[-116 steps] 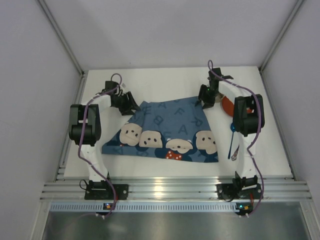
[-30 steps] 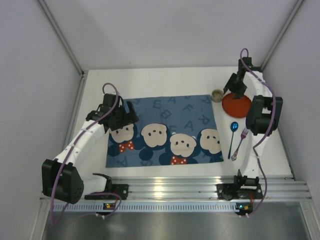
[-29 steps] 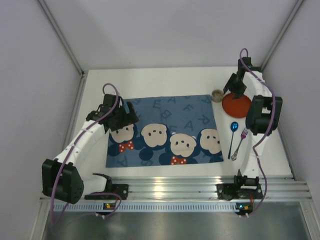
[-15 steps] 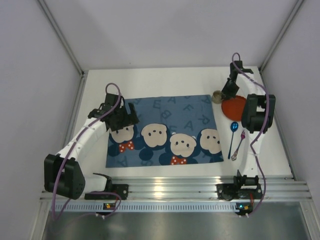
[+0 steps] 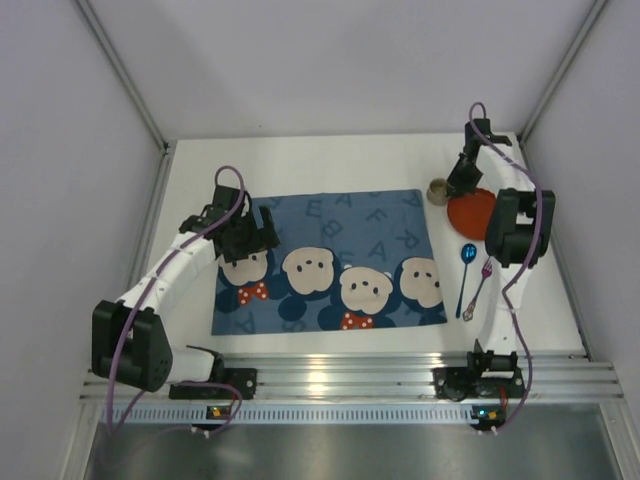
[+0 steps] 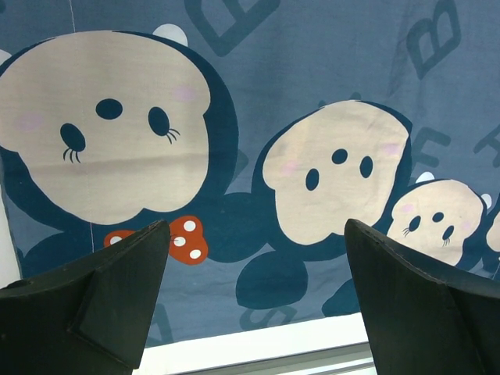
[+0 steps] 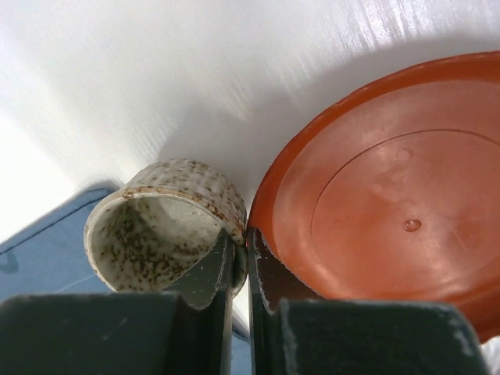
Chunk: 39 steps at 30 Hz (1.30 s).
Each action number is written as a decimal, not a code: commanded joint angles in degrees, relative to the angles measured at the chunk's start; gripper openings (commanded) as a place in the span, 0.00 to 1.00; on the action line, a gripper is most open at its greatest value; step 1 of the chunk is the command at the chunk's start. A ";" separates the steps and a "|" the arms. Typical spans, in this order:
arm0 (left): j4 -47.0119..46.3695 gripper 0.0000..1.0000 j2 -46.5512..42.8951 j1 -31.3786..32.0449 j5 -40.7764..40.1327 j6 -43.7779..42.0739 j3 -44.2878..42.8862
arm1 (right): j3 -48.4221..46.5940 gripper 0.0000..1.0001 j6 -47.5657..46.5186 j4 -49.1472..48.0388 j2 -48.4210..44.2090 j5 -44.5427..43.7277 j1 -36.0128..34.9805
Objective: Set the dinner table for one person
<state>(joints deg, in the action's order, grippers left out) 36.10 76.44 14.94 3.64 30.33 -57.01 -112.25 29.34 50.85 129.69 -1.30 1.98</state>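
The dinner table [image 5: 300, 165] is a plain white top. A blue mouse-print placemat [image 5: 330, 260] lies flat on it. A speckled beige cup [image 5: 437, 189] stands at the mat's far right corner, touching an orange plate [image 5: 473, 212]. My right gripper [image 7: 242, 250] is shut on the rim of the cup [image 7: 168, 207], with one finger inside and the other between the cup and the plate [image 7: 375, 211]. A blue spoon [image 5: 466, 270] and a fork [image 5: 480, 280] lie right of the mat. My left gripper [image 6: 256, 234] hangs open over the placemat [image 6: 258, 78] with nothing between its fingers.
Grey walls close in the table on three sides. An aluminium rail [image 5: 330, 378] carrying both arm bases runs along the near edge. In the left wrist view a strip of white table [image 6: 258, 344] shows below the mat's near edge.
My right gripper has moved left from above the plate to the cup and shut on its rim. The left arm has shifted slightly and stays open over the mat.
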 commanded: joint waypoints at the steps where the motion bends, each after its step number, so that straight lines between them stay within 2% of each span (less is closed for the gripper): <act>1: -1.47 0.99 0.20 -0.17 0.32 0.17 -2.22 | -4.03 0.01 -0.60 0.30 -6.64 2.69 0.57; 8: -1.64 0.98 0.99 -0.09 0.49 0.70 -2.75 | -4.74 0.09 -0.51 0.13 -8.14 9.64 0.22; 11: -1.73 0.99 0.90 -0.09 0.49 0.79 -3.01 | -3.60 0.00 -0.34 0.21 -8.75 12.10 -0.13; 19: -1.91 0.98 -0.86 -0.09 -0.12 1.75 -1.35 | 3.87 0.00 0.28 -3.03 -14.29 12.99 -7.51; 25: -1.56 0.98 -3.40 0.09 -0.91 2.37 0.15 | 2.48 0.00 1.07 -3.39 -12.09 15.28 -12.78; 31: -0.41 0.98 -6.13 0.09 -1.88 3.16 1.46 | 4.14 0.00 1.95 -1.46 -15.08 9.31 -19.37; 36: 0.29 0.98 -8.77 0.09 -2.41 3.86 3.48 | 1.16 0.00 0.02 4.51 -16.30 2.01 -24.38; 39: 0.38 0.98 -10.08 0.09 -2.58 4.13 4.45 | 1.59 0.00 -0.86 4.87 -18.33 -0.97 -27.02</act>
<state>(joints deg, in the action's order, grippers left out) 36.47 68.47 14.94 1.87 33.41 -53.43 -108.01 29.63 53.69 117.75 2.63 -22.41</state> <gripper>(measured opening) 0.983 0.061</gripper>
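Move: The right hand, already shut on the cup's rim and the plate's near rim together, has the blue placemat's middle about 39 cm to its left, 20 cm back and 5 cm below. The cup's middle is some 4 cm to its left and level with it, the plate's 6 cm right and 6 cm back, both about 2 cm below; the spoon lies straight back, about 26 cm. From the idle left hand the placemat's middle is about 15 cm right, level fore and aft, 12 cm below. The right hand, fingers staying shut with the cup and the plate pinched side by side between them, first lifts about 6 cm almost straight up, already starting to drift left. It then sweeps left at that height, about 20 cm in all, across the placemat's right edge and in over its far right part, curving back some 7 cm towards the middle while the wrist turns roughly 25 degrees counter-clockwise and tilts slightly. ##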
